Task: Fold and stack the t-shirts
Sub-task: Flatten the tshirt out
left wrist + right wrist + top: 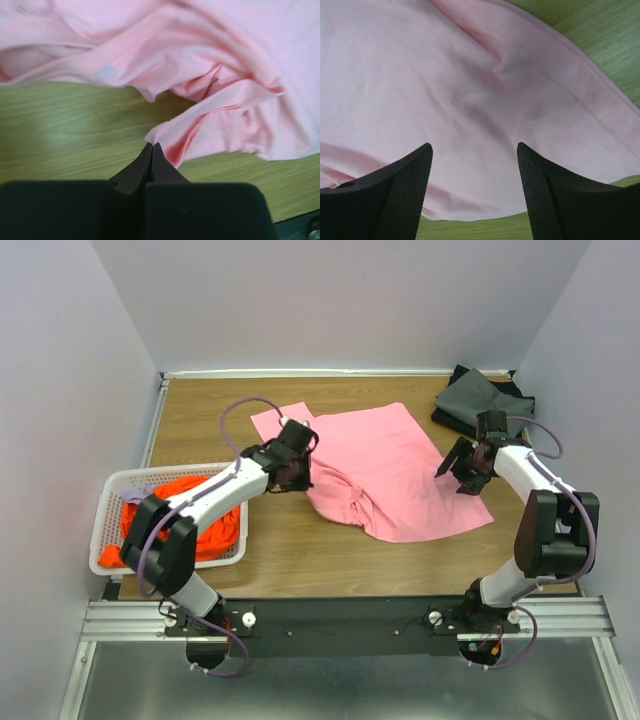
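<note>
A light pink t-shirt (395, 465) lies spread on the wooden table, its near left part rumpled into folds (225, 60). My left gripper (297, 476) is at the shirt's left edge; in the left wrist view it (152, 146) is shut, pinching a peaked fold of pink cloth at its tips. My right gripper (460, 472) hovers over the shirt's right edge with its jaws wide open (475, 150) and only flat pink cloth (445, 75) beneath them. An orange t-shirt (190, 510) is bunched in the basket. Dark grey t-shirts (480, 400) lie at the back right corner.
The white slotted basket (110, 502) stands at the left near edge, beside the left arm. White walls close in the table at the back and both sides. Bare wood (300, 560) shows in front of the pink shirt.
</note>
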Robot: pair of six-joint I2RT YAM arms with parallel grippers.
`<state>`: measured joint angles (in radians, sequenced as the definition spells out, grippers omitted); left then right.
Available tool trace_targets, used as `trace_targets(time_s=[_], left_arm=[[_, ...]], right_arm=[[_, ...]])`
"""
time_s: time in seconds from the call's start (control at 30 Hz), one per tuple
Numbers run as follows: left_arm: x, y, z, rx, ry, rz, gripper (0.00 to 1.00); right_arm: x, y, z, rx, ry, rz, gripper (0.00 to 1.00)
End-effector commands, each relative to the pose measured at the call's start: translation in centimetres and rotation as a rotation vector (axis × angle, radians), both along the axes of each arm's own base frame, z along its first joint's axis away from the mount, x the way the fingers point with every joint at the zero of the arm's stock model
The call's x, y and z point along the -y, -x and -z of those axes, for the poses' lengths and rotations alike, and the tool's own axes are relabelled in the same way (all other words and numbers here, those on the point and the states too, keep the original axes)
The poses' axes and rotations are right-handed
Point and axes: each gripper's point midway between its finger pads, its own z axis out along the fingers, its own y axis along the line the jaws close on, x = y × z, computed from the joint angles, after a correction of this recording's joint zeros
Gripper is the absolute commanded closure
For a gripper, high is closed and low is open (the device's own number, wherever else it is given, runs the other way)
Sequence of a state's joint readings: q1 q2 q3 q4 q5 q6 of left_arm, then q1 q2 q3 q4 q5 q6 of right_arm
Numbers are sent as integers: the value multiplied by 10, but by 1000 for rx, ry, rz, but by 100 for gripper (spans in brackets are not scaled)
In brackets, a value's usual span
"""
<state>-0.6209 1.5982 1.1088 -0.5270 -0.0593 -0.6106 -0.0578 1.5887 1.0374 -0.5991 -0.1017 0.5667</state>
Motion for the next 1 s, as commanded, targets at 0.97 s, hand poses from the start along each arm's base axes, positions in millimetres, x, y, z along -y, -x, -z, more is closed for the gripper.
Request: trace_targets(time_s=[0.97], left_arm=[[-109,-111,-86,257,44,-270,100]], right_arm=[[30,81,31,-183,58,60,25]])
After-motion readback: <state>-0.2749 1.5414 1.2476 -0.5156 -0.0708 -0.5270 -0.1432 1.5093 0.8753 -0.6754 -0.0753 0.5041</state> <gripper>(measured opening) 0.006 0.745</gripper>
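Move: The left hand, already lifted some 6 cm with the pink t-shirt's near edge pinched, has the shirt's flat left sleeve about 16 cm ahead, 7 cm left and 6 cm below; the basket's middle lies some 33 cm left and 7 cm back. From the right hand, open over the cloth, the near right corner lies roughly 9 cm back, 9 cm right and 4 cm down. The dark folded stack is about 18 cm ahead of the right hand and 8 cm right. Left hand hauls the pinched edge 11 cm left and 10 cm forward, rising; right, open, backs 7 cm cornerward. ##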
